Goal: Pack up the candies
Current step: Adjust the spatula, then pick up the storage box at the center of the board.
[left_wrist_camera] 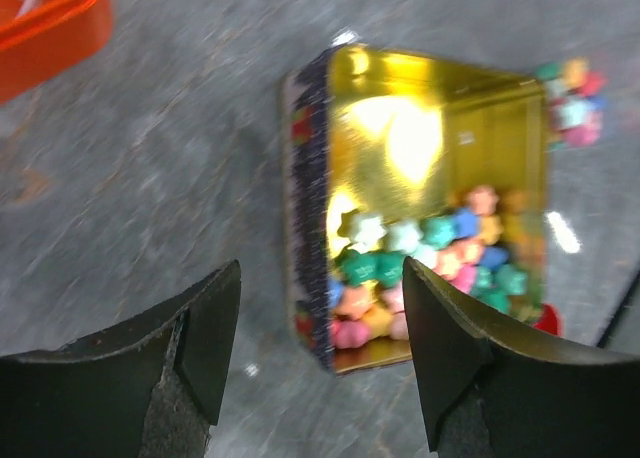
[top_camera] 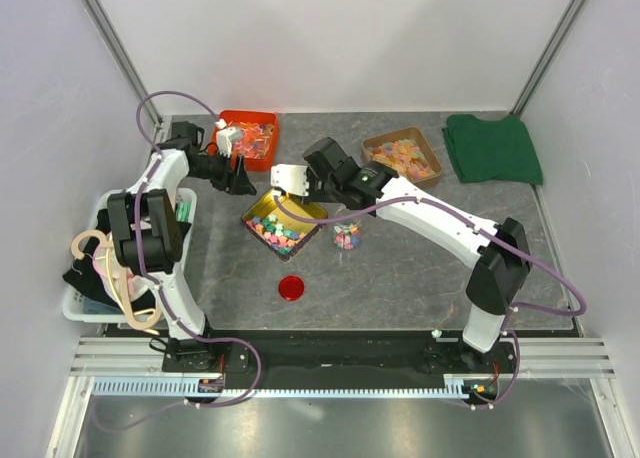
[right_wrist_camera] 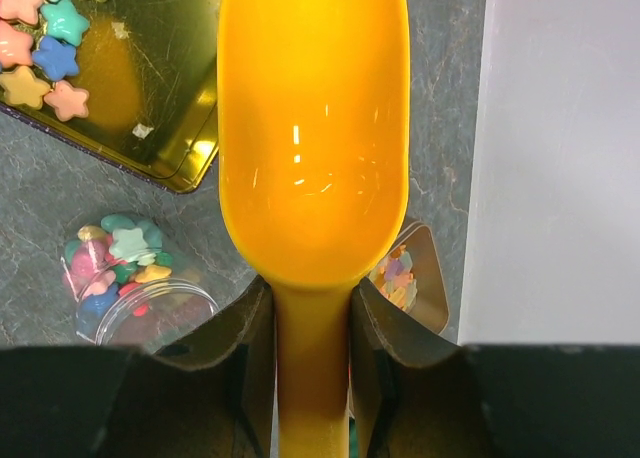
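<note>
The candies (top_camera: 277,233) are small star-shaped sweets in mixed colours, piled at the near end of an open gold tin (top_camera: 290,210). More candies (top_camera: 347,237) fill a small clear jar (right_wrist_camera: 140,313) just right of the tin. My left gripper (top_camera: 245,185) hovers open beside the tin's left edge; in its wrist view the gripper (left_wrist_camera: 320,353) shows nothing between its fingers (left_wrist_camera: 205,343), above the tin (left_wrist_camera: 305,178) and candies (left_wrist_camera: 420,263). My right gripper (top_camera: 316,184) is shut on the handle of an empty yellow scoop (right_wrist_camera: 312,128), held over the tin's far end (right_wrist_camera: 160,88).
An orange-red tray (top_camera: 248,136) stands at the back left and a brown tray (top_camera: 403,155) of gummies at the back right. A green cloth (top_camera: 492,148) lies far right. A red lid (top_camera: 291,288) rests in front. A white basket (top_camera: 72,303) with hangers sits at the left edge.
</note>
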`<state>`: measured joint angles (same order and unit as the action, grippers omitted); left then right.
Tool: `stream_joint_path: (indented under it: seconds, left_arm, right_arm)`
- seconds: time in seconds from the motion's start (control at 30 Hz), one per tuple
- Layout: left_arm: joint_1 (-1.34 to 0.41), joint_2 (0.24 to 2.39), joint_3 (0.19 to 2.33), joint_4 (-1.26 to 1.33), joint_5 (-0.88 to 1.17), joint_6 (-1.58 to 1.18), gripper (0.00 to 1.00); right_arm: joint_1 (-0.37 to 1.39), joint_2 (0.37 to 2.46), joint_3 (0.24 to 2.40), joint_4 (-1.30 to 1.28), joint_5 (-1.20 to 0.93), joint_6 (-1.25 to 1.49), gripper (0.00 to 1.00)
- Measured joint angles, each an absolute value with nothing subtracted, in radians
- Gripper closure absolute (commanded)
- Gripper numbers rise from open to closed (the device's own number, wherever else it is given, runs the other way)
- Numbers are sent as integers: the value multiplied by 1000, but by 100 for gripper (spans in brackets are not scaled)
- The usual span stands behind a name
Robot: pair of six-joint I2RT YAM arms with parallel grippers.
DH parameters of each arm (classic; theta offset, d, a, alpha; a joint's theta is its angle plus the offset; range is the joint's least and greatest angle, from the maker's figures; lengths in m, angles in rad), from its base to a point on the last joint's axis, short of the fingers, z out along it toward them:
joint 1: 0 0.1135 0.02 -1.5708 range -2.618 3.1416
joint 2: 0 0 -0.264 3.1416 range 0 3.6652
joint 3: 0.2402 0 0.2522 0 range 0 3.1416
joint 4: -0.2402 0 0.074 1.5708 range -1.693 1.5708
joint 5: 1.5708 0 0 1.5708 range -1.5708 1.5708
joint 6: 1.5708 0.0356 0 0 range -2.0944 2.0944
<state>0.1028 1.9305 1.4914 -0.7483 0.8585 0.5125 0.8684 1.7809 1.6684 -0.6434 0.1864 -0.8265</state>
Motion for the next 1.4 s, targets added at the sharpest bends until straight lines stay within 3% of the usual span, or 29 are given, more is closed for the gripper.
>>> stream_joint_path:
  seconds: [0.33,0.77,1.27,1.37,1.4]
  left_arm:
    - [14,1888,1367,-617,566,502,33]
    - [-90,1888,1323,-549,401,501,64]
    - [-146,1897,1270,-516,314,502,65]
    - [-154,1903,1264,-513,310,502,72]
    - [-156,1905,1264,-511,306,502,79]
  right_arm:
    - [868,1780,1662,-652,194,-828,100]
    - [919,1779,1661,-717,249,-872,100]
    - [1001,1837,1663,-795,378,-963,100]
    - [1011,1837,1664,-801,393,-970,100]
    - [1016,1837,1664,-803,398,-973,100]
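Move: The tray's left wall lies about 8 cm below the open left hand, roughly 2 cm back and 2 cm right; the tray's middle is some 7 cm back, 8 cm right and 9 cm down. From that hand the red candy box is about 15 cm ahead, 1 cm left. The right hand, holding the spatula, has the tray 20 cm below, about 4 cm left and 1 cm back, and the jar 8 cm right and 4 cm back. The left fingers come astride the tray's left wall, one outside, one inside; whether they grip can't be seen. The hand sinks about 8 cm, swinging some 30 degrees to point more steeply down, the fingers closing to under half their starting gap. The right hand keeps hold of the spatula, drawing back 4 cm and sinking 3 towards the tray while rolling its left side down about 20 degrees. ##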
